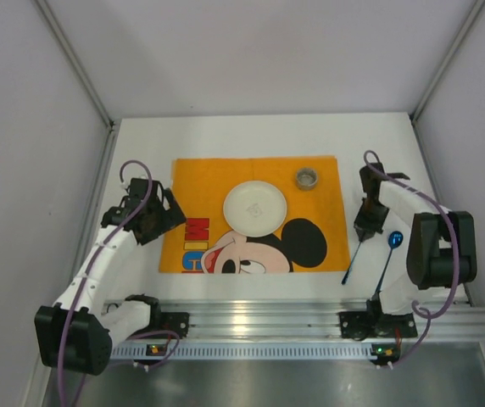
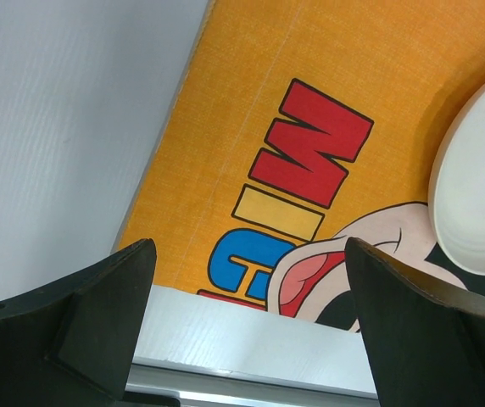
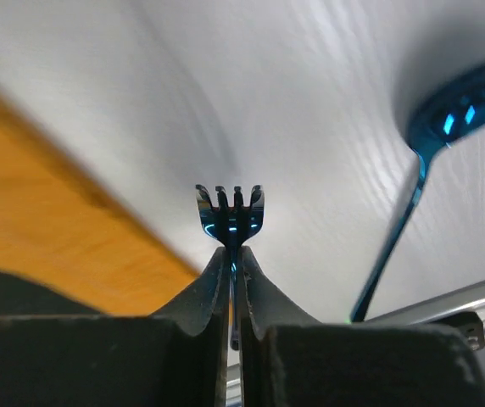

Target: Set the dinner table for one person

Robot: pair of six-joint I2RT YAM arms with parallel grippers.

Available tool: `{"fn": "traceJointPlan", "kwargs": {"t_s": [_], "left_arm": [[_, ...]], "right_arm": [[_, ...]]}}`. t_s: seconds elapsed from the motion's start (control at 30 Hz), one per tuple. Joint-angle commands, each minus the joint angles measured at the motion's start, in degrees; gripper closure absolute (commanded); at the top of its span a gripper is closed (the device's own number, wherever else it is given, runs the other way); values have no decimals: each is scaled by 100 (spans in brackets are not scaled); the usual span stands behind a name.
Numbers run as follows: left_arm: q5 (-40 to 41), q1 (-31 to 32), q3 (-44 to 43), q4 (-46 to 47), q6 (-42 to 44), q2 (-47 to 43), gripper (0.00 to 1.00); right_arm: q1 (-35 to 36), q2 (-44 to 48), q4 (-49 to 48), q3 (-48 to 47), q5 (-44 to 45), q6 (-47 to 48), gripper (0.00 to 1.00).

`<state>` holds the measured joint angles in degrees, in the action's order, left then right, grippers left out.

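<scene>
The white dinner table [image 1: 225, 131] carries an orange Mickey Mouse placemat [image 1: 217, 182] with a white plate [image 1: 254, 208] on its middle. My right gripper [image 1: 366, 231] is shut on a dark blue fork [image 1: 352, 264] just right of the placemat. In the right wrist view the fork's tines [image 3: 231, 210] stick out beyond the shut gripper [image 3: 233, 252]. A blue spoon [image 1: 388, 259] lies on the table to the right of the fork. My left gripper [image 1: 168, 219] is open and empty over the placemat's left edge, as the left wrist view [image 2: 249, 254] shows.
A small silver cup [image 1: 307, 178] stands on the placemat's far right corner. An aluminium rail [image 1: 259, 318] runs along the near edge. Grey walls close in the left, right and far sides. The plate's rim [image 2: 480, 186] shows in the left wrist view.
</scene>
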<state>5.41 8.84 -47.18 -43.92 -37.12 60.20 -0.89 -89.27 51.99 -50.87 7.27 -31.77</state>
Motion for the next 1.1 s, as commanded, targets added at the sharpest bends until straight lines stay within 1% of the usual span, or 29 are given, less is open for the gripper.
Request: {"fn": "traceJointPlan", "kwargs": {"t_s": [0.0, 0.03, 0.07, 0.1, 0.13, 0.17, 0.2, 0.23, 0.27, 0.3, 0.33, 0.37, 0.4, 0.43, 0.47, 0.5, 0.53, 0.57, 0.63, 0.67, 0.77, 0.9, 1.07], "left_arm": [[-101, 12, -450, 243, 240, 158, 2], [-119, 12, -581, 244, 267, 202, 2], [-119, 12, -643, 235, 293, 263, 2], [-119, 12, -713, 218, 337, 298, 2], [-93, 12, -844, 174, 337, 299, 2], [-58, 12, -898, 156, 355, 316, 2], [-40, 12, -951, 112, 364, 299, 2], [-14, 12, -1047, 42, 355, 290, 2], [47, 12, -1100, -2, 346, 247, 2], [109, 12, -1127, -46, 337, 220, 2], [170, 12, -1188, -168, 329, 194, 2], [310, 12, -1197, -230, 320, 98, 2], [372, 12, -1215, -283, 285, 36, 2], [434, 12, -1241, -362, 276, -26, 2], [487, 12, -1250, -528, 258, -157, 2], [540, 12, -1259, -625, 232, -236, 2], [557, 12, -1259, -713, 206, -324, 2], [575, 12, -1233, -854, 162, -499, 2], [593, 12, -1154, -960, 109, -780, 2], [602, 12, -1127, -1082, 65, -869, 2], [637, 12, -1065, -1267, 4, -1168, 2], [786, 12, -1188, -1628, 47, -1406, 2], [944, 12, -1338, -1953, 153, -1555, 2]], "right_arm": [[1027, 15, -77, -1660, 643, -49, 100], [1220, 15, 47, -1906, 836, -66, 100], [1588, -11, 144, -2344, 916, -92, 100], [1765, -37, 319, -2540, 952, -171, 100], [1924, -55, 382, -2698, 943, -207, 100], [2291, -151, 495, -3013, 926, -259, 100], [2486, -204, 514, -3156, 908, -364, 100], [2679, -274, 523, -3287, 769, -409, 100], [3021, -501, 471, -3558, 602, -453, 100], [3198, -616, 366, -3674, 383, -496, 100], [3348, -748, 191, -3771, -159, -506, 100], [3654, -1054, -133, -4016, -408, -549, 100], [3805, -1248, -328, -4175, -663, -593, 100], [3954, -1450, -486, -4377, -1118, -611, 100], [4182, -1966, -670, -4927, -1314, -629, 100], [4306, -2241, -724, -5263, -1490, -637, 100], [4403, -2531, -795, -5623, -1848, -629, 100], [4569, -3125, -839, -6375, -1982, -637, 100], [4720, -3682, -848, -7082, -2315, -716, 100], [4851, -4233, -831, -7703, -2378, -830, 100], [4975, -5044, -865, -8480, -2599, -1067, 100], [5002, -5460, -1059, -8527, -2573, -1358, 100], [4967, -5679, -1199, -8483, -2344, -1297, 100]]}}
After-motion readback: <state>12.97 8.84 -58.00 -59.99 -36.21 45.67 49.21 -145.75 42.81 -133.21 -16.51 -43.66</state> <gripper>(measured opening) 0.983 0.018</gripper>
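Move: Take the fork in your right gripper to the orange mat left of the plate: that spot is about 50 cm to the left and 12 cm ahead, some 2 cm lower. The plate's middle lies roughly 33 cm left and 10 cm ahead, the cup 17 cm left and 21 cm ahead, the red M about 51 cm left and 2 cm ahead. From the left hand, the spot is about 10 cm right, 11 cm ahead and 11 cm below. Keep the fork pinched and sweep the right gripper about 50 cm left and 12 cm forward, rising some 15 cm early to carry over the plate, then sinking most of that towards the mat on its left. Turn it counter-clockwise and lean the fingers leftward as it goes. Bring the empty left gripper forward briefly, then back and left, rising about 9 cm, still open. ##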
